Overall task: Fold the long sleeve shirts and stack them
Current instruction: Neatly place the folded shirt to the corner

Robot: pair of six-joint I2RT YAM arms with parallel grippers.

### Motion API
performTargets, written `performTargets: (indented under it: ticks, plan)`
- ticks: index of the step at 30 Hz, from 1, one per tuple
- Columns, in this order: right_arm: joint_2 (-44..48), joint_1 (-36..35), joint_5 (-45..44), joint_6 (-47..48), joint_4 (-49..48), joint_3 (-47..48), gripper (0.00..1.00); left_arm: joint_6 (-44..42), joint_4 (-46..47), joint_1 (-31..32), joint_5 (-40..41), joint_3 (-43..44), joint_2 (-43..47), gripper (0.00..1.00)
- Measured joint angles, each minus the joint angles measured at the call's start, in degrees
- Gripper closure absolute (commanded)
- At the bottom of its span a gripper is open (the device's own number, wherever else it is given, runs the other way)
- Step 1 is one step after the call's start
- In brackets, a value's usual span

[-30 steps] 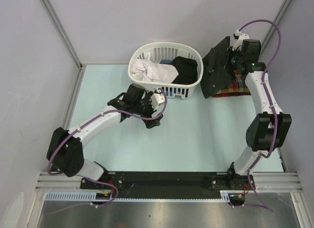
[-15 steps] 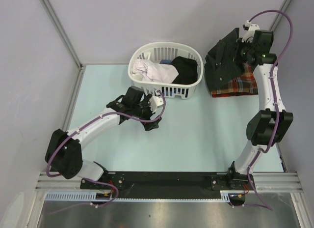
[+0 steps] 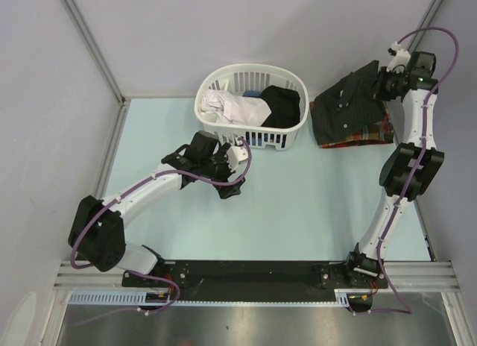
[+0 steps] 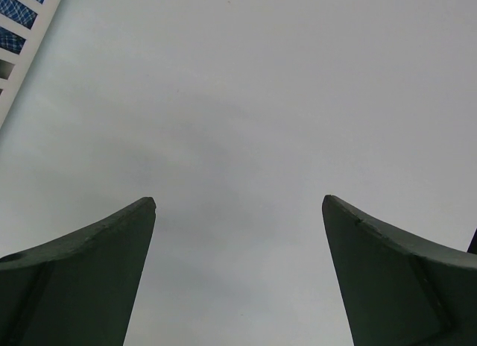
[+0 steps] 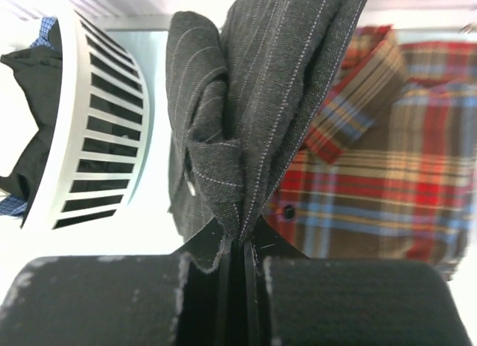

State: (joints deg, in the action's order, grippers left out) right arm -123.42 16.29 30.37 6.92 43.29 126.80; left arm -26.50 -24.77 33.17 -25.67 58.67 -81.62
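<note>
A dark pinstriped shirt [image 3: 349,104] lies spread over a folded red plaid shirt [image 3: 376,131] at the table's far right. My right gripper [image 3: 386,81] is shut on an edge of the pinstriped shirt [image 5: 253,100], holding it up over the plaid shirt [image 5: 387,174] below. Cloth bunches between the jaws in the right wrist view. My left gripper [image 3: 232,178] hangs open over bare table in front of the basket, with nothing between its fingers [image 4: 104,264].
A white laundry basket [image 3: 287,139] with white, black and blue clothes stands at the back centre, left of the shirts. Its slatted wall [image 5: 97,145] shows in the right wrist view. Grey walls close the table's left, back and right sides.
My right arm has swung right and back, pulling the pinstriped shirt from a lifted bunch down over the plaid one. The left arm has barely moved.
</note>
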Motion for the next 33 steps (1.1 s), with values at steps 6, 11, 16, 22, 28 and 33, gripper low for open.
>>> performTargets:
  ticks: [6,11,16,22,28,33]
  plan:
    - [-3.7,4.2,5.2,4.8,1.5,5.2,1.0,0.0,-0.3,0.0,0.0,-0.2,0.0,0.01]
    - [-5.9,6.2,8.3,10.2,1.6,5.2,0.92,0.0,-1.3,-0.1,0.0,-0.2,0.0,0.0]
    - [-8.3,7.5,8.5,12.3,-2.1,4.3,0.22,0.2,-2.6,-0.4,0.5,-0.2,0.0,0.01]
    - [-11.1,9.0,1.9,15.3,-8.1,5.9,0.0,2.6,-5.3,-4.0,0.3,-0.1,0.8,0.01]
    - [-8.5,10.1,-1.9,16.8,-10.8,8.2,0.0,7.1,-8.6,-13.2,-2.5,1.2,3.2,0.01]
    - [-1.2,9.4,-2.8,16.7,-9.8,8.2,0.0,9.8,-13.2,-19.2,-4.4,7.6,3.9,0.01]
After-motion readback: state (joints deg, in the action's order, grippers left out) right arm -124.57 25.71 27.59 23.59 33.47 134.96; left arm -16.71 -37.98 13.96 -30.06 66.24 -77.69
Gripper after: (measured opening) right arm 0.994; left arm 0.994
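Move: The right hand still pinches the dark shirt by a bunched edge. The folded plaid shirt that it goes onto lies almost straight beneath that hand, about 2 cm farther out, 2 cm to its left and 20 cm down. The table's far right corner is some 11 cm ahead and 14 cm right of that hand. The basket's middle is roughly 38 cm left and 3 cm ahead. From the empty left hand, the plaid shirt lies about 30 cm ahead and 41 cm right. Rightward, and sinking about 5 cm over the plaid shirt, the right hand sweeps the pinched edge of the dark shirt towards the side wall. It opens wide on the way down to let go, then rises over 12 cm, tilting its fingertips up some 20 degrees and rolling its left side down. The open left hand swings about 9 cm left, turning counter-clockwise and rising late. ##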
